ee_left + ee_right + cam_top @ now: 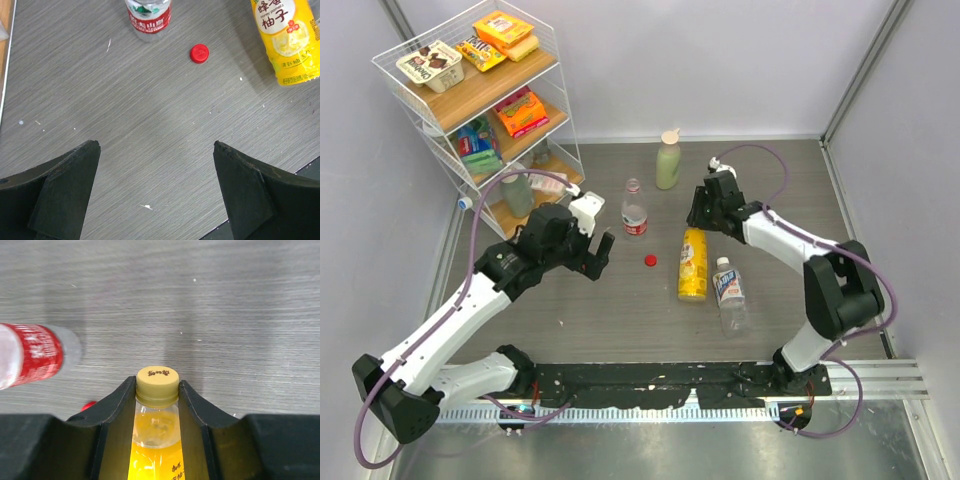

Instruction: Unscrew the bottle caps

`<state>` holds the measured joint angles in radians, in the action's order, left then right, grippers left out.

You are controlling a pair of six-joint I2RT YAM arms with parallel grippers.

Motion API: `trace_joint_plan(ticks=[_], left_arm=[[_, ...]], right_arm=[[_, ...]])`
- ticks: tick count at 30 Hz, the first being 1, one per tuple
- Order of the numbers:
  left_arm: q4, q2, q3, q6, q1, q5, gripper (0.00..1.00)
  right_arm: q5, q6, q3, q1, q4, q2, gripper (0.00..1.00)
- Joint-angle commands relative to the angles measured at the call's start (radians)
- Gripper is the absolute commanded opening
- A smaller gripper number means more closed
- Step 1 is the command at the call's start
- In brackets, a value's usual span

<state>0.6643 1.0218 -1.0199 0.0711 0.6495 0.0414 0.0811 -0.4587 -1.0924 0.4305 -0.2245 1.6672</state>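
Observation:
A yellow juice bottle (693,265) is held tilted off the table, neck pointing up and away from the arms. My right gripper (701,219) is shut on its yellow cap (157,381), one finger on each side; in the right wrist view the gripper (157,386) frames the bottle (152,440). A loose red cap (650,261) lies on the table beside an upright, uncapped clear bottle with a red label (634,210). A clear bottle with a blue label (730,295) lies flat with its pale cap (722,262) on. My left gripper (603,251) hovers open with nothing in it, the red cap (199,53) ahead of its fingers (75,175).
A pale green bottle with a beige cap (668,160) stands at the back. A wire shelf with snack packs (480,100) fills the back left corner, close behind my left arm. The red-label bottle (148,17) and the yellow bottle (285,35) lie beyond my left gripper (155,150).

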Motion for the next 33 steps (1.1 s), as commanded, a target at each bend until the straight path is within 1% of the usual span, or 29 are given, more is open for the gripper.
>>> trace_joint_plan(ticks=[1,5,8,9,14,19,20,24,26,31,33], left_arm=[[-0.006,-0.002,-0.075,0.007,-0.001,-0.006,1.0],[-0.005,0.001,-0.101,0.016,-0.001,-0.034,1.0],[-0.006,0.004,-0.115,0.019,-0.001,-0.037,1.0],[-0.006,0.006,-0.12,0.021,-0.001,-0.07,1.0],[-0.014,0.026,-0.163,0.038,0.001,-0.121,1.0],[-0.074,0.041,-0.198,0.076,0.001,-0.231,1.0],[-0.092,0.046,-0.203,0.09,-0.001,-0.279,1.0],[-0.222,0.086,-0.2,0.16,0.001,-0.484,1.0],[-0.317,0.11,-0.189,0.237,0.007,-0.578,1.0],[-0.57,0.173,-0.158,0.376,0.064,-0.669,1.0],[-0.623,0.214,-0.175,0.407,0.09,-0.673,1.0]], right_arm=[[0.038,-0.003,0.045,-0.001,0.089,-0.158,0.01],[0.072,-0.009,0.104,-0.001,0.126,-0.311,0.02],[0.072,-0.008,0.137,-0.002,0.145,-0.389,0.02],[0.068,-0.003,0.14,-0.001,0.146,-0.424,0.02],[0.048,-0.011,0.169,-0.001,0.165,-0.552,0.02],[0.034,-0.04,0.201,-0.001,0.191,-0.685,0.02],[0.039,-0.049,0.204,0.001,0.194,-0.713,0.02],[0.01,-0.075,0.236,-0.001,0.249,-0.785,0.02],[-0.015,-0.083,0.255,-0.001,0.275,-0.816,0.02],[-0.032,-0.097,0.281,-0.001,0.298,-0.87,0.02],[-0.035,-0.097,0.284,0.001,0.301,-0.886,0.02]])
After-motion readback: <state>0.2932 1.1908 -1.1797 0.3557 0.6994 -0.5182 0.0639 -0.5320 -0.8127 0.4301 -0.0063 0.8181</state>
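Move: The right hand already has the yellow bottle by its cap; the bottle's middle is about 9 cm back of that hand and 4 below. Counting from the right hand, the clear bottle lies some 18 cm back and 9 right, the red cap 7 back and 10 left, and the opened cola bottle stands 2 ahead and 15 left. The empty left hand has the yellow bottle's middle about 6 cm ahead, 22 to its right and 16 below. Keeping its pinch on the cap, the right hand carries the yellow bottle up about 24 cm from low over the table, drawing back some 9 cm and slightly right while the wrist tips up by about 40 degrees. The left hand, fingers staying wide open, first rises and then sweeps right towards the hanging bottle's body, turning clockwise and rolling its left side down, without reaching the bottle. ##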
